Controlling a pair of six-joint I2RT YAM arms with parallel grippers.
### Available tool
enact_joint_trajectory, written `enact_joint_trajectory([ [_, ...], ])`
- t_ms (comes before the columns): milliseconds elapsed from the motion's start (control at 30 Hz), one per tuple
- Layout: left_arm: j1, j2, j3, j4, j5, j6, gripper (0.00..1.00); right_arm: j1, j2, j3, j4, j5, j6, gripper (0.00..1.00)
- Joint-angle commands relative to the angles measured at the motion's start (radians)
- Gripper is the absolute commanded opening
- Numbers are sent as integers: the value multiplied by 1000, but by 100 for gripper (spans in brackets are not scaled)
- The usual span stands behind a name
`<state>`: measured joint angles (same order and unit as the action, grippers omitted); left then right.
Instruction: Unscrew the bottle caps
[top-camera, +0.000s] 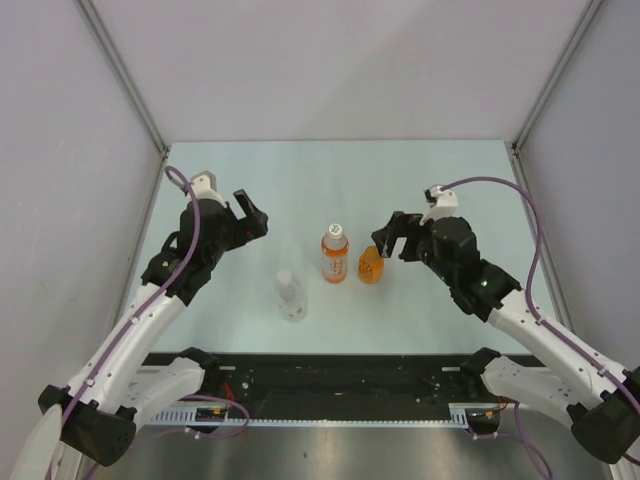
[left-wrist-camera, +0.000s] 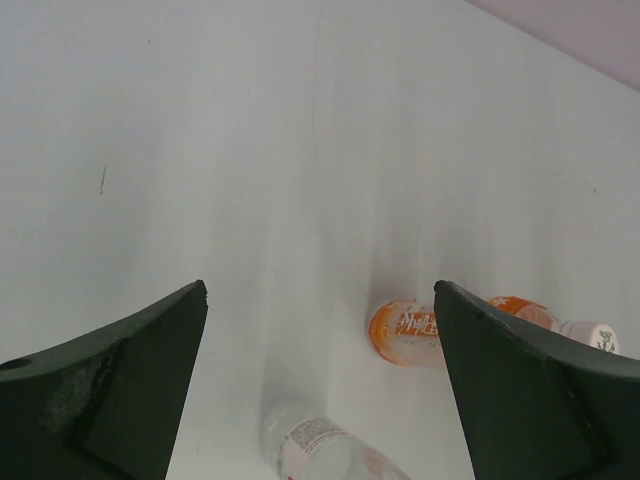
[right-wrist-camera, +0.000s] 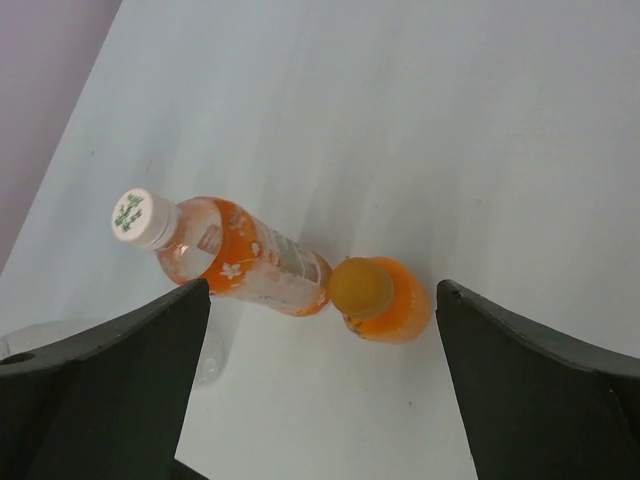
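Note:
Three bottles stand upright mid-table, each with its cap on. The tall orange bottle (top-camera: 335, 258) (left-wrist-camera: 408, 332) (right-wrist-camera: 250, 262) carries a white cap (top-camera: 336, 231) (left-wrist-camera: 600, 337) (right-wrist-camera: 133, 215). To its right, the squat orange bottle (top-camera: 371, 268) (right-wrist-camera: 400, 308) has an orange cap (top-camera: 372, 253) (right-wrist-camera: 361, 287). The clear bottle (top-camera: 291, 298) (left-wrist-camera: 325, 450) stands nearer, to the left, with a whitish cap (top-camera: 286, 275). My left gripper (top-camera: 257, 216) (left-wrist-camera: 320, 290) hovers open, left of the bottles. My right gripper (top-camera: 388, 232) (right-wrist-camera: 322, 283) is open just right of the squat bottle, touching nothing.
The pale table (top-camera: 330, 170) is boxed in by grey walls at the back and both sides. A black rail (top-camera: 340, 375) with the arm bases runs along the near edge.

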<state>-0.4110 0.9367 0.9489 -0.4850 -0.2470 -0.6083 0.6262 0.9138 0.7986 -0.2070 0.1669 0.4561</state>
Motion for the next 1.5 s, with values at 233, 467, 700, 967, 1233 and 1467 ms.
enact_joint_trajectory([
  [233,0,-7,-30,28,23,8,100,267,200,234,15,204,-172,99],
  [467,0,-76,-76,77,28,15,100,267,318,284,23,200,-172,99],
  [700,0,-91,-87,86,66,35,100,268,373,300,69,174,-171,97],
  [967,0,-104,-108,98,69,31,100,265,439,324,78,171,-172,82],
  [1233,0,-116,-105,91,61,33,100,267,476,326,106,145,-171,61],
  [1467,0,-125,-96,82,54,36,99,265,484,329,124,145,-175,46],
])
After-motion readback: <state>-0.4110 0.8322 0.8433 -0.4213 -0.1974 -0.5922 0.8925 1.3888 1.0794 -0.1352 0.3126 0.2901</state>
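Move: The tall orange bottle's white cap is about 12 cm to the right gripper's left, some 3 cm farther out and 3 cm below it. The short orange bottle stands about 9 cm to the right of that cap and level with it in reach, its middle some 15 cm below the gripper; the clear bottle stands about 10 cm left of the cap and 9 cm nearer. From the left gripper the cap lies roughly 19 cm to the right, about level in reach. Swing the right gripper some 12 cm left to the tall orange bottle's cap, arching about 3 cm up on the way, then easing forward and sinking roughly 6 cm from the top of the arch. Roll its left side down about 15 degrees, yaw it slightly counter-clockwise, and, once at the cap, draw the wide-open fingers in to about half open around it. ##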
